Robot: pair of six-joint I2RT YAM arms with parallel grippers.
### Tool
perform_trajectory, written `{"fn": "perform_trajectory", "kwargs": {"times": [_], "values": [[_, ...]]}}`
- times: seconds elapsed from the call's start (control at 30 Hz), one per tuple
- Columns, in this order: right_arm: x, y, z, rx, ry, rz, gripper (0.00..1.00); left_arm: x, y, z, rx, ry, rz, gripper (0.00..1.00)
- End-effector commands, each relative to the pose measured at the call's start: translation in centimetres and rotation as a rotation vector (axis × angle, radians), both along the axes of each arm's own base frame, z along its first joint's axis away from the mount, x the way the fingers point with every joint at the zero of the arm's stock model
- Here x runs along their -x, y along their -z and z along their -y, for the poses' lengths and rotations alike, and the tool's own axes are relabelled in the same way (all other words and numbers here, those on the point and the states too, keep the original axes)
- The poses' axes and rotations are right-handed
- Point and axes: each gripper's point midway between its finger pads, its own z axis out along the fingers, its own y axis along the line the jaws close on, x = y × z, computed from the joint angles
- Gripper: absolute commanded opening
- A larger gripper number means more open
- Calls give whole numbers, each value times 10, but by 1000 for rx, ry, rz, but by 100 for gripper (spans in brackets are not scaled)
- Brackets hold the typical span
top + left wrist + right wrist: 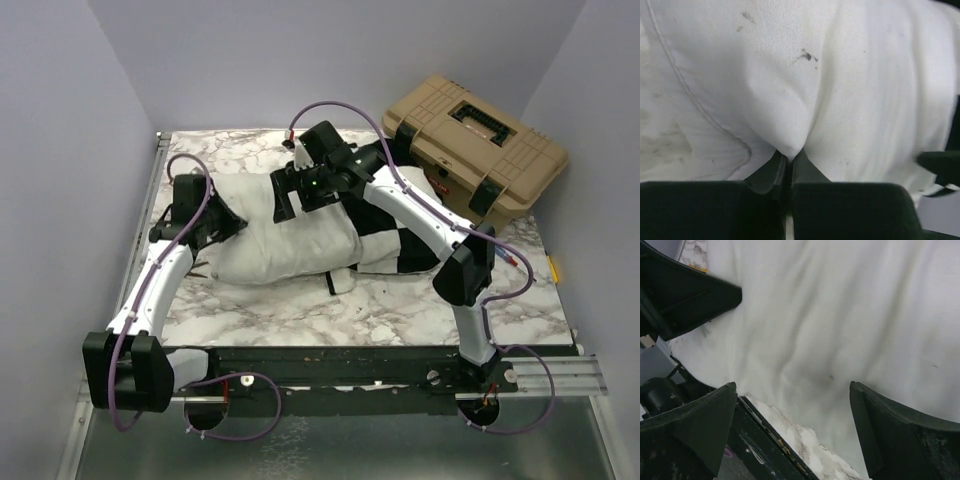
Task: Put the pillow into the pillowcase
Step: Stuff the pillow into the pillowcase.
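The white pillow (290,240) lies across the middle of the marble table, its right end tucked into the black-and-white checked pillowcase (402,250). My left gripper (228,225) is at the pillow's left end. In the left wrist view the left gripper (789,159) is shut, pinching a fold of the pillow (850,90). My right gripper (290,195) hovers over the pillow's upper middle. In the right wrist view it (792,385) stands open with nothing held and the pillow (840,315) lies below it.
A tan toolbox (475,140) sits at the table's back right corner. The marble table (300,310) shows bare in front of the pillow. A black strap (330,283) pokes out from under the pillow's near edge. Grey walls close in on the left, back and right.
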Motion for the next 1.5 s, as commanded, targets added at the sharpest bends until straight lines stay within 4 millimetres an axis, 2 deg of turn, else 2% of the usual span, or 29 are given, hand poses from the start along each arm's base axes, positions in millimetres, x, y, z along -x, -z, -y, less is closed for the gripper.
{"fn": "perform_trajectory", "kwargs": {"times": [0.0,0.13,0.2,0.3,0.33,0.37,0.4,0.47,0.5,0.53,0.63,0.7,0.77,0.87,0.93,1.03,1.13,1.23,1.37,1.47], "values": [[4,-17,-33,-166,-61,-9,100,-36,-97,74,225,202,257,0],[1,6,-54,-185,-60,-80,98,-41,-132,93,263,231,310,0],[-5,15,-60,-190,-26,-92,88,-44,-154,94,274,231,357,0],[-15,13,-64,-209,-5,-80,50,-44,-184,95,278,245,427,0],[-18,7,-63,-219,-6,-78,28,-43,-192,96,277,259,447,0],[-23,-2,-61,-228,8,-62,8,-42,-201,94,267,268,472,7],[-29,-11,-55,-239,32,-47,1,-42,-208,90,245,264,489,25],[-46,-33,-37,-283,91,-41,0,-43,-219,67,140,213,516,71],[-56,-44,-23,-316,127,-51,0,-44,-219,48,63,145,498,95],[-64,-55,-8,-355,152,-71,0,-44,-223,27,-21,78,497,98],[-91,-95,45,-466,245,-58,0,-35,-244,-29,-233,-96,515,99],[-105,-125,83,-525,296,-43,0,-27,-247,-49,-286,-158,509,99],[-114,-156,119,-600,340,-19,0,-21,-233,-54,-281,-186,460,99],[-116,-202,163,-693,388,37,0,-14,-179,-39,-177,-165,313,99],[-110,-225,186,-733,416,75,0,-11,-138,-12,-33,-98,234,98],[-98,-243,211,-762,460,111,0,-2,-81,49,253,25,138,96],[-87,-245,216,-765,464,102,0,12,-41,110,381,128,100,96],[-83,-240,216,-776,470,93,0,16,-9,154,491,187,65,96],[-84,-236,216,-773,473,83,0,10,12,189,579,214,95,97],[-83,-238,217,-773,472,88,0,-3,20,212,594,250,120,98]]}}
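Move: The open right hand hovers by the pillow's exposed end, whose upper fold lies about 5 cm to its left, 2 cm ahead and a few cm below. From that hand the pillowcase's middle is roughly 24 cm right, level ahead, 16 cm down; the toolbox some 38 cm right and 12 cm ahead. The left hand, already pinching the pillow, has the pillowcase some 32 cm right, 3 cm ahead and 10 cm below. The left hand, still pinching the pillow, lifts it some 12 cm and a little right while the right hand eases about 4 cm left and shuts on the pillow's fold, then hauls it right, up about 25 cm and forward, easing back slightly at the end. The left fingers open and let go, and that hand climbs clear, then sweeps down about 30 cm and right, rolling its left side down, towards the pillowcase's left edge. ##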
